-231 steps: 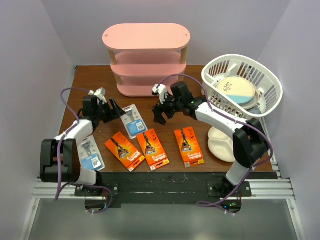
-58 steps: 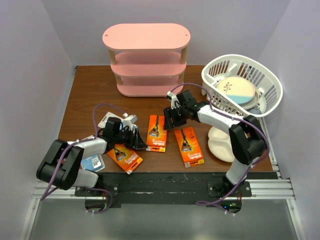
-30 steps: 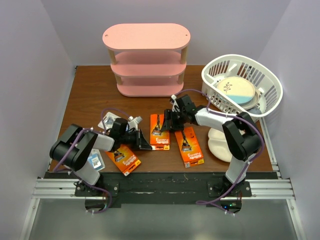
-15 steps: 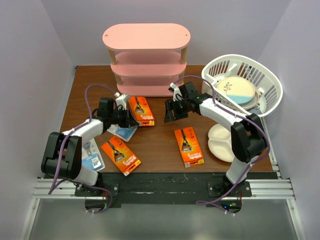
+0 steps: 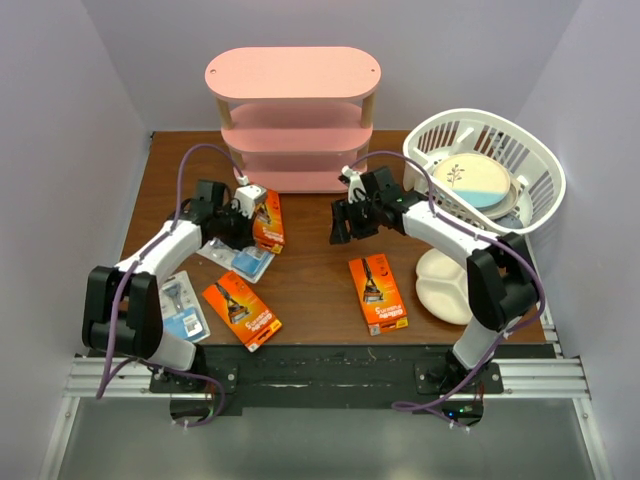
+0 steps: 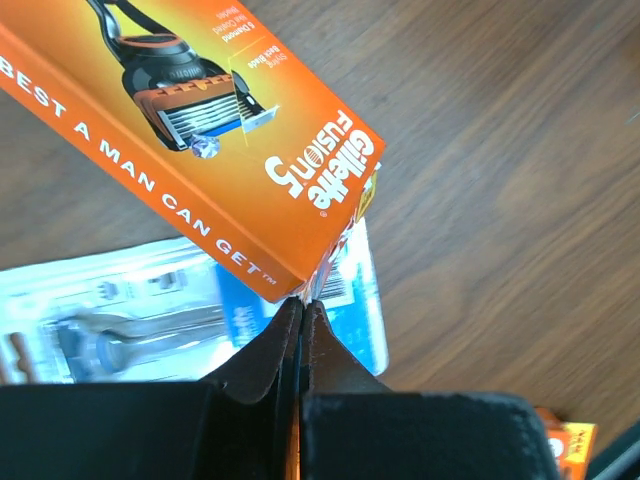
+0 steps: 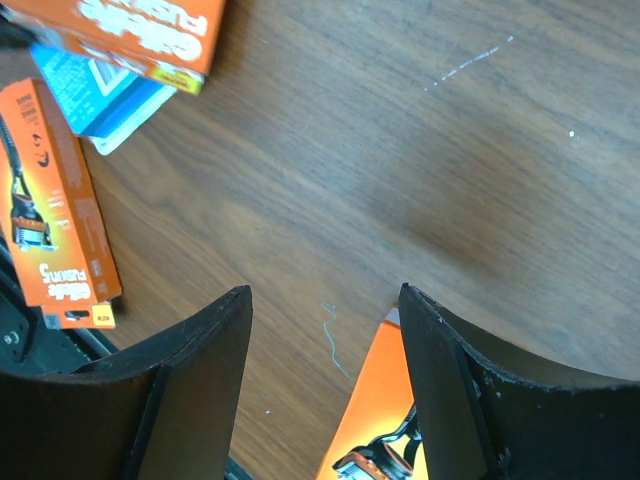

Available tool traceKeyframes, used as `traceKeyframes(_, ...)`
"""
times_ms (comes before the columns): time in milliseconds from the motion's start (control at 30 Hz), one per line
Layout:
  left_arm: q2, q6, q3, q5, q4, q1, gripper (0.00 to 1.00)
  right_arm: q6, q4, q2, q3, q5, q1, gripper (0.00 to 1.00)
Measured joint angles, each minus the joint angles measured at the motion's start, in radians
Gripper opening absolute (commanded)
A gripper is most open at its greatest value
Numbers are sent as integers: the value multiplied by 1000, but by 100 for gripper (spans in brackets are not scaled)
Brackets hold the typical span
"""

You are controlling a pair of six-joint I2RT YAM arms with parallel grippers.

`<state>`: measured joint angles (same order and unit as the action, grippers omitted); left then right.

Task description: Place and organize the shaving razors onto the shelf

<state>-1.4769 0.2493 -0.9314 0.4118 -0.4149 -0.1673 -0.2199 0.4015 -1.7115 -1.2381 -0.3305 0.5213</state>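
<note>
My left gripper [image 5: 251,222] is shut on the corner of an orange razor pack [image 5: 268,221], holding it tilted above the table in front of the pink shelf [image 5: 293,120]. In the left wrist view the jaws [image 6: 300,303] pinch the edge of that pack [image 6: 200,130]. Under it lies a white-and-blue razor pack [image 5: 243,260]. Another white-and-blue pack [image 5: 183,308] and an orange pack [image 5: 238,311] lie near the front left. My right gripper [image 5: 343,224] hangs open and empty over the table's middle, above a third orange pack [image 5: 377,293], whose corner [image 7: 385,430] shows between its fingers.
A white slatted basket [image 5: 520,150] holding plates stands at the back right. A white divided plate [image 5: 445,290] lies in front of it. Bare wood lies between the two grippers and in front of the shelf's bottom board [image 5: 290,181].
The left gripper has carried the orange pack from the table's middle up and back-left toward the shelf, turning it more upright. The right gripper has drawn back from that pack and is less wide open than at first.
</note>
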Motion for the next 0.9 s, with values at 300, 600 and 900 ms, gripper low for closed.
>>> traceKeyframes(300,51,184,-23,47,-29,45,0,2,-14,0,49,0,0,65)
traceKeyframes(600,143,233,-29,183,11,51,0,2,-15,0,81,0,0,66)
traceKeyframes(900,144,172,-3,288,216,78,0,16,-16,-8,67,2,0,66)
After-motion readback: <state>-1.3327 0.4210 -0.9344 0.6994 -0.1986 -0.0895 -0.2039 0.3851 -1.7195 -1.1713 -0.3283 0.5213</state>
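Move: The left hand already grips an orange razor box by its near corner. The shelf it is taking the box to has its middle about 18 cm ahead, 12 cm to the right and some 5 cm higher. The blister pack lies 8 cm below this hand, about 2 cm back and 4 cm left. The near orange box lies 16 cm back, 1 cm left and 7 cm below. From the right hand, the shelf is roughly 16 cm ahead, 10 cm left and 3 cm up. Upward first, after a small drift left: the left hand lifts the pinched box nearly 10 cm, easing back to the right, then pushes about 3 cm forward towards the shelf. Meanwhile its wrist tips the fingers up some 25 degrees and turns a little clockwise, the shut fingers keeping their hold. The right hand, open and empty, sinks nearly 3 cm and draws slightly back. ##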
